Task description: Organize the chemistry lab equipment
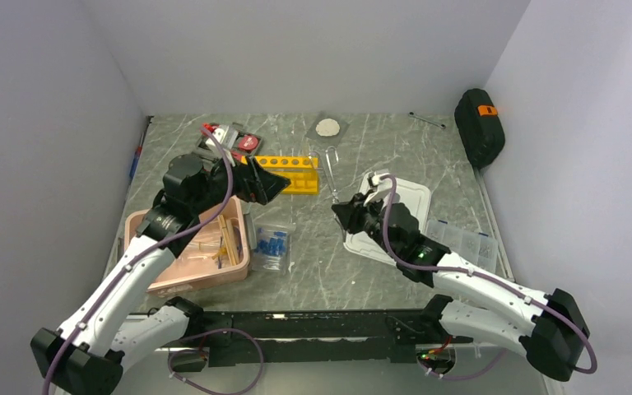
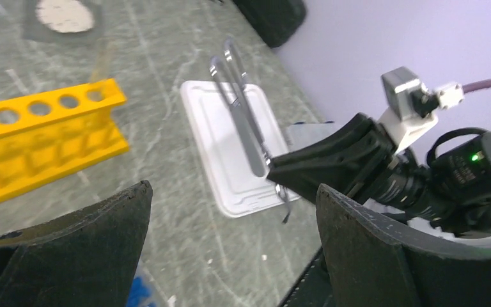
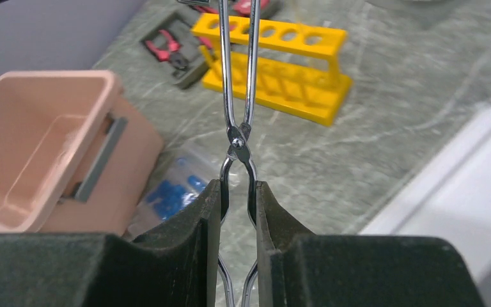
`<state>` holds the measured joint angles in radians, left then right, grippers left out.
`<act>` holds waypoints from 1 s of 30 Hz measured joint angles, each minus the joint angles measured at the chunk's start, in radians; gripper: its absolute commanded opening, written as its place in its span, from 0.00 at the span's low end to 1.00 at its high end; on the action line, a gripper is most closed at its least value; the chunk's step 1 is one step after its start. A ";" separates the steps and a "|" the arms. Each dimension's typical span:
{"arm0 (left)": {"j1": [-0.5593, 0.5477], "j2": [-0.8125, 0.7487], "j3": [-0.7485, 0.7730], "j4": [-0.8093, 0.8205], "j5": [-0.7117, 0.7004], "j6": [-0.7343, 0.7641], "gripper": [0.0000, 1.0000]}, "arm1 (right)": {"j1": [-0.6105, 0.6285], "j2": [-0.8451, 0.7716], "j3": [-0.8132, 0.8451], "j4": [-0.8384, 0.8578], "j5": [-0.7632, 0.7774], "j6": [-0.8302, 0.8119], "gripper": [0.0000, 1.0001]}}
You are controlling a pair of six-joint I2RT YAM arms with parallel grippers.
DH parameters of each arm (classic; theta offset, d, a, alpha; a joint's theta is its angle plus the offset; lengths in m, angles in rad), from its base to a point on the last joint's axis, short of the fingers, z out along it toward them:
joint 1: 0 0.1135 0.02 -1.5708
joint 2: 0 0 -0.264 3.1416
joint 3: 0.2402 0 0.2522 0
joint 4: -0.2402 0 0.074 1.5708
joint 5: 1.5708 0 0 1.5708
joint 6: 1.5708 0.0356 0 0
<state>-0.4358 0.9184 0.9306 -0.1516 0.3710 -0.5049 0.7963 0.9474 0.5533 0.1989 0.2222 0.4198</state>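
My right gripper (image 1: 341, 212) (image 3: 238, 185) is shut on the jaw end of metal tongs (image 3: 240, 83), held above the table; the handles (image 1: 330, 169) point toward the yellow six-hole rack (image 1: 296, 173) (image 3: 275, 64). My left gripper (image 1: 276, 185) (image 2: 233, 188) is open and empty, beside the rack (image 2: 38, 137) and facing the tongs (image 2: 240, 109). A clear bag of blue-capped tubes (image 1: 271, 245) (image 3: 169, 192) lies on the table beside the pink bin (image 1: 160, 280). Tan wooden clamps (image 1: 222, 234) lie in the bin. The safety glasses are out of view.
A white tray (image 1: 407, 197) (image 2: 224, 173) lies under my right arm, with a clear compartmented box (image 1: 461, 239) to its right. The red-and-black tool kit (image 1: 230, 140) is behind the rack. A black case (image 1: 479, 125) stands at the far right. A bagged white disc (image 1: 327, 127) lies at the back.
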 measured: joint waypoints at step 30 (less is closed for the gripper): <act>-0.012 0.205 0.112 -0.123 0.074 -0.115 0.25 | 0.213 0.083 0.035 0.124 -0.119 -0.222 0.00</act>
<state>-0.4477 1.1233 1.0428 -0.2749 0.4446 -0.6201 1.0092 1.0302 0.5880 0.3229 0.1036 0.1974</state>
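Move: The tongs, held upward and forward in the right hand, have their jaw end roughly 11 cm to the left hand's right, 8 cm ahead and 3 cm lower. From that hand the yellow test-tube rack is about 16 cm ahead, 1 cm left, and the blue-parts bag 3 cm back, 4 cm left, both nearly 30 cm down. From the right hand, the waiting left gripper is some 14 cm left, 3 cm ahead and 10 cm up; the white lid is 14 cm right, 5 cm ahead, 18 cm below. Left fingers, wide open at first, close past halfway around the tongs' shanks just below the jaws; firm contact can't be confirmed yet. The right hand, still gripping the handle part, brings them over, about 7 cm left and 5 cm back, swinging some 20 degrees counter-clockwise. The left hand sinks about 3.5 cm, easing right and tipping its fingers down 15 degrees. ##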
